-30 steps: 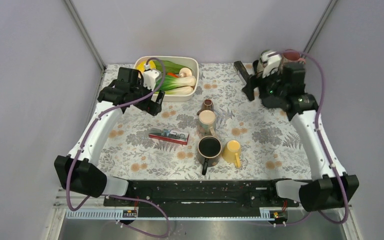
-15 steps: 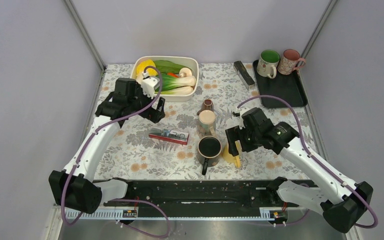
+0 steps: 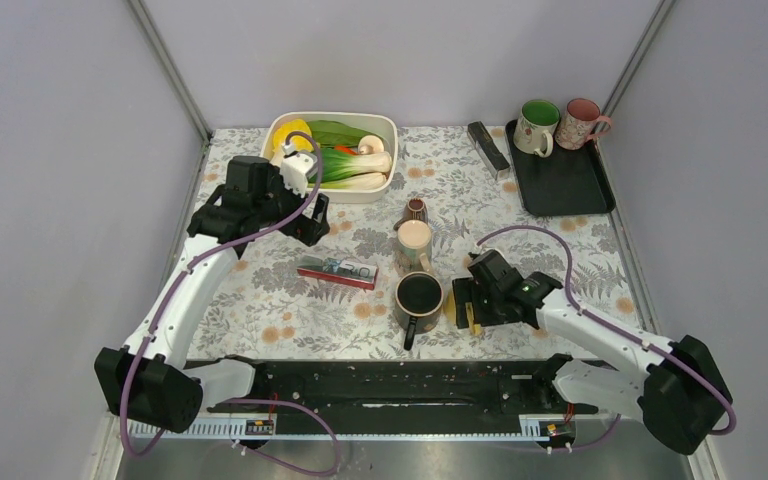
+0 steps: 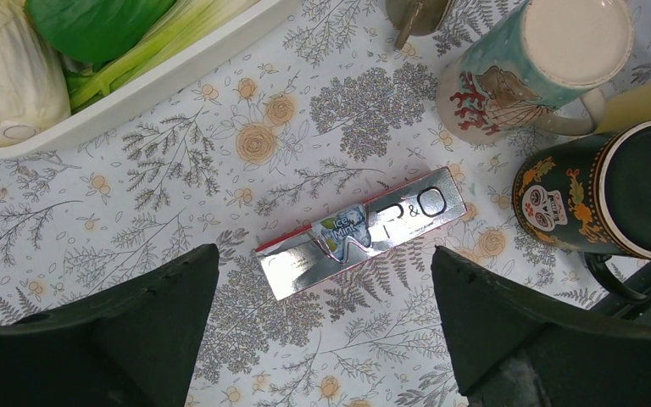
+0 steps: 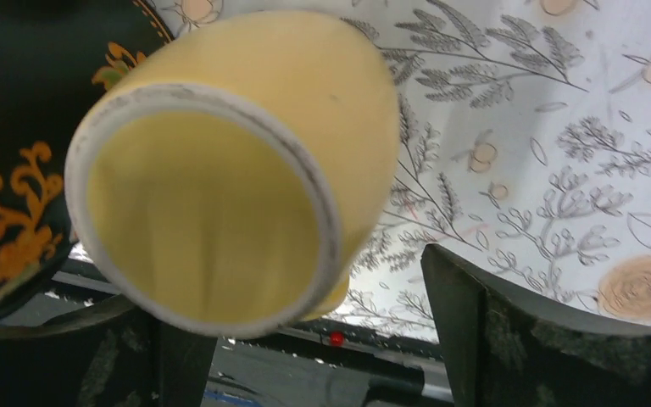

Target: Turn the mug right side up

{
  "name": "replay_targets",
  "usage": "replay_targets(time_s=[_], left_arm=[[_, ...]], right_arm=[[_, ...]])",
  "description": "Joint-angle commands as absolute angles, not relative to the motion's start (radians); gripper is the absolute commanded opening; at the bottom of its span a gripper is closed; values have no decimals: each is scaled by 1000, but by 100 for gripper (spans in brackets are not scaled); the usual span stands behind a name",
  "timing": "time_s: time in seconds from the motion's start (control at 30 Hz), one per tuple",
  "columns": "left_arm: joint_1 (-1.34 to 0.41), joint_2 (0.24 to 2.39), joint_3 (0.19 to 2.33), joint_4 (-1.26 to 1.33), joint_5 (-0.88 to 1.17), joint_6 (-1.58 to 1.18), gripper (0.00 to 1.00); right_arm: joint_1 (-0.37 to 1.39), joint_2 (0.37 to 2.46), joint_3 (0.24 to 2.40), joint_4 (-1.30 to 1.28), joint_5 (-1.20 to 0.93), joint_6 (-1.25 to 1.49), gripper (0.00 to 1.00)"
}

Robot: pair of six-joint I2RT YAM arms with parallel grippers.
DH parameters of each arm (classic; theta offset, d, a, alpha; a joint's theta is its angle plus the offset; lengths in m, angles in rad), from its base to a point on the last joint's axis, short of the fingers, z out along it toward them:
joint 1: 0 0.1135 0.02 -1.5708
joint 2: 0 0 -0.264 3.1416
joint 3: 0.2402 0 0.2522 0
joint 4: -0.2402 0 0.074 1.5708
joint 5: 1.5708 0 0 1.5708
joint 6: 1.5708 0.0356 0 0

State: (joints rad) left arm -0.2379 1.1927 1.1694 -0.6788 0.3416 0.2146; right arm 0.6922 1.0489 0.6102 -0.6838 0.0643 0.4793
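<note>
A yellow mug (image 5: 220,195) stands upside down on the flowered tablecloth, with its base facing the right wrist camera. From above, only slivers of the yellow mug (image 3: 451,310) show beside the arm. My right gripper (image 3: 468,300) is down at the mug and open. Its fingers (image 5: 517,339) stand either side of the mug's handle, with a gap on the right. My left gripper (image 4: 322,331) is open and empty. It hovers over the cloth and a mint pack (image 4: 364,229).
A black skull mug (image 3: 419,295) touches the yellow mug's left side, with a teal mug (image 3: 413,240) behind it. A white dish (image 3: 392,150) of vegetables sits at the back. At back right, a black tray (image 3: 560,185) holds a green mug (image 3: 535,125) and a pink mug (image 3: 580,122).
My right arm has swung from the back-right tray down to the yellow mug and now straddles its handle. The left arm has barely shifted.
</note>
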Motion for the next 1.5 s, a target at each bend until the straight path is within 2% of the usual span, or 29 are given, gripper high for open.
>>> replay_targets(time_s=[0.0, 0.03, 0.1, 0.23, 0.3, 0.4, 0.67, 0.97, 1.13, 1.23, 1.33, 1.4, 1.47], left_arm=[[-239, 1183, 1181, -643, 370, 235, 99], [-239, 1184, 1182, -643, 369, 235, 99], [-239, 1186, 1185, -643, 373, 233, 99], [-239, 1190, 1186, -646, 374, 234, 99], [-239, 1190, 1185, -647, 370, 236, 99], [-239, 1192, 1184, -650, 371, 241, 99], [-246, 1212, 1235, -713, 391, 277, 99], [-325, 1243, 1336, -863, 381, 380, 99], [-352, 1244, 1463, -987, 249, 580, 99], [-385, 1218, 1540, -1035, 160, 875, 99], [-492, 1138, 1443, -895, 149, 1249, 99], [-565, 1072, 1276, -571, 203, 1430, 99], [-612, 1033, 1072, -102, 330, 1596, 99]], right_arm=[[703, 1119, 591, -524, 135, 507, 87], [702, 1127, 587, -517, 143, 512, 83], [702, 1132, 586, -491, 142, 513, 68], [702, 1127, 602, -472, 151, 506, 19], [702, 1118, 608, -472, 162, 490, 7], [702, 1086, 623, -478, 198, 471, 0], [690, 1031, 777, -498, 178, 339, 0], [533, 1032, 900, -458, -76, 244, 0], [487, 1025, 1007, -454, -228, 219, 0], [485, 1032, 1087, -458, -317, 224, 0], [480, 1039, 1139, -439, -414, 240, 0], [471, 1044, 1174, -435, -463, 248, 0], [456, 1038, 1198, -421, -523, 272, 0]])
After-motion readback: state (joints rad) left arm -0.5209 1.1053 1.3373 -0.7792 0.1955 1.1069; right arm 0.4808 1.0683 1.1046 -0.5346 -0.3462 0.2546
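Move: Ahead of the open right hand, about 6 cm out and 3 cm to its left at nearly its own height, stands the upside-down yellow mug, its handle back towards the fingers. The black mug is 8 cm left of the yellow one, and the teal mug about 9 cm left of the yellow mug and 9 cm beyond. From the left hand the yellow mug lies some 11 cm back, 28 cm right and 18 cm down; the gum box is 5 cm back, 4 cm right and 21 cm below. Easing about 3 cm forward and slightly down, the right hand closes its fingers on the yellow mug's handle, then lifts the mug some 22 cm, going forward and left as well and swinging the fingers up by about 40 degrees towards the left. The empty left hand, still open, later rises 9 cm, shifts a little right and rolls some 60 degrees about its finger line. ##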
